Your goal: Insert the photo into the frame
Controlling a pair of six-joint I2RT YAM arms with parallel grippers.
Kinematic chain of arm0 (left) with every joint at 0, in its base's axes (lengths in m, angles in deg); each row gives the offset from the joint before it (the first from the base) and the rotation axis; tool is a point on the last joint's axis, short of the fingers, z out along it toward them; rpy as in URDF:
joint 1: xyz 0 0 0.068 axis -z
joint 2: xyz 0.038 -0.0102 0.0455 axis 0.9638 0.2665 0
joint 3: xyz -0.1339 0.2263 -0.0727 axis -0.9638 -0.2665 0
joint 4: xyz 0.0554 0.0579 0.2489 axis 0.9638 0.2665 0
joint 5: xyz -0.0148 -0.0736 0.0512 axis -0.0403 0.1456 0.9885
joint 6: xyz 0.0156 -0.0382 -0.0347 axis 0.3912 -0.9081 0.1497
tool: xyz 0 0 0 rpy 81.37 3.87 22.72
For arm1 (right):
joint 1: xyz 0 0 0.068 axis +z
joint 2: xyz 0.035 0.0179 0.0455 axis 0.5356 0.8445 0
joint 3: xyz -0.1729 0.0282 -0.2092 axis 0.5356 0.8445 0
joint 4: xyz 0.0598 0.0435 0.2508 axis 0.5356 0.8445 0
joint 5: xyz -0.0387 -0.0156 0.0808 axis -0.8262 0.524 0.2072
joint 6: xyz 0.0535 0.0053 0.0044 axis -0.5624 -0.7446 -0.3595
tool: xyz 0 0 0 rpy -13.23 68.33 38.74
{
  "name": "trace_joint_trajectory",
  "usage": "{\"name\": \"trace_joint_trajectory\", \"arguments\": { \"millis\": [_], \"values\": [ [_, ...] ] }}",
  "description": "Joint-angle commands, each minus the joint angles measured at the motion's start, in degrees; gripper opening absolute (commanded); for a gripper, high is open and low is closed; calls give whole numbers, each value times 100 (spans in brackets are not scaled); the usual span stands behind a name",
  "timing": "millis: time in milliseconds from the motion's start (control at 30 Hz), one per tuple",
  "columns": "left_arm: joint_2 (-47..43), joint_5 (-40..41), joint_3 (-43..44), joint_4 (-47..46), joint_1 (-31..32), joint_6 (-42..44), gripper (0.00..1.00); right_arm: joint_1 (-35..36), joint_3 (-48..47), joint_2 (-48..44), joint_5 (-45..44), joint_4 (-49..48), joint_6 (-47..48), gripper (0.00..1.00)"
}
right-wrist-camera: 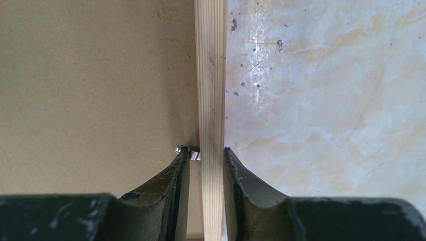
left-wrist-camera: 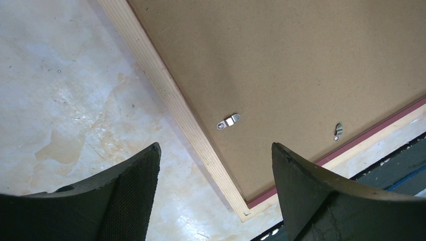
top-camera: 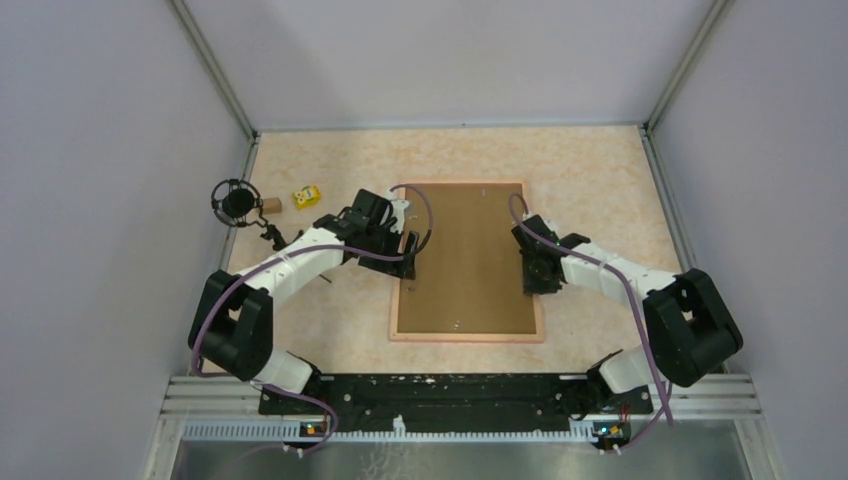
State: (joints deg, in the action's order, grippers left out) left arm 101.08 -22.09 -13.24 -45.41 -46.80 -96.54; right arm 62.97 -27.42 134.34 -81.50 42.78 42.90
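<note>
The frame (top-camera: 467, 337) lies back-up on the table, its pale wooden rails around a brown backing board (top-camera: 470, 260). The photo is hidden. My left gripper (top-camera: 408, 262) hangs open over the frame's left rail (left-wrist-camera: 171, 95). Between its wide-apart fingers (left-wrist-camera: 216, 146) show the near-left corner and a metal tab (left-wrist-camera: 228, 121). My right gripper (top-camera: 537, 283) straddles the right rail (right-wrist-camera: 211, 75) with narrow jaws (right-wrist-camera: 206, 150). Its right finger lies against the rail's outer side. Its left fingertip rests on a metal tab (right-wrist-camera: 193, 152) over the board (right-wrist-camera: 90, 75), a thin gap from the rail.
A black round device on a stand (top-camera: 236, 203), a small brown block (top-camera: 271, 205) and a yellow block (top-camera: 306, 197) sit at the table's far left. Grey walls close in three sides. The arms' black base bar (top-camera: 450, 392) runs along the near edge.
</note>
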Motion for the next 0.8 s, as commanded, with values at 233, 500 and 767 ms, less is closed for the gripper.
{"name": "trace_joint_trajectory", "arguments": {
  "millis": [233, 500, 767],
  "values": [
    [-256, -98, 97, -142, 18, 74, 84, 228, -266, -288, -448, 116, 375, 0],
    [-226, -95, 86, -153, 17, 58, 85, 149, -467, -1055, -492, -247, 100, 73],
    [-175, 29, 68, -162, 20, 48, 85, -645, -1357, 307, -477, -1098, -1503, 77]
  ]
}}
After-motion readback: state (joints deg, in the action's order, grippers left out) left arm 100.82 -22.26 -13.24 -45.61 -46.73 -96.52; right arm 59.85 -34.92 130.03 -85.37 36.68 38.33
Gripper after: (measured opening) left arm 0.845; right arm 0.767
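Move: The right fingers straddle the frame's right rail with the near right clip between them, roughly 1 cm left of the hand point and 1 cm below. The far right clip lies about 12 cm ahead and 3 cm left, 1 cm lower; the far-side clip is some 17 cm ahead and 8 cm left. From the left hand, the far right clip is about 7 cm ahead, 19 cm right and 6 cm down. Up and forward, each about 7 cm, goes the right hand, after first keeping its pinch on the near right clip and the frame's rail. The fingers open wide and let go as it climbs off, then it sweeps along the right rail towards the far right clip, fingertips tilting forward some 15 degrees. ##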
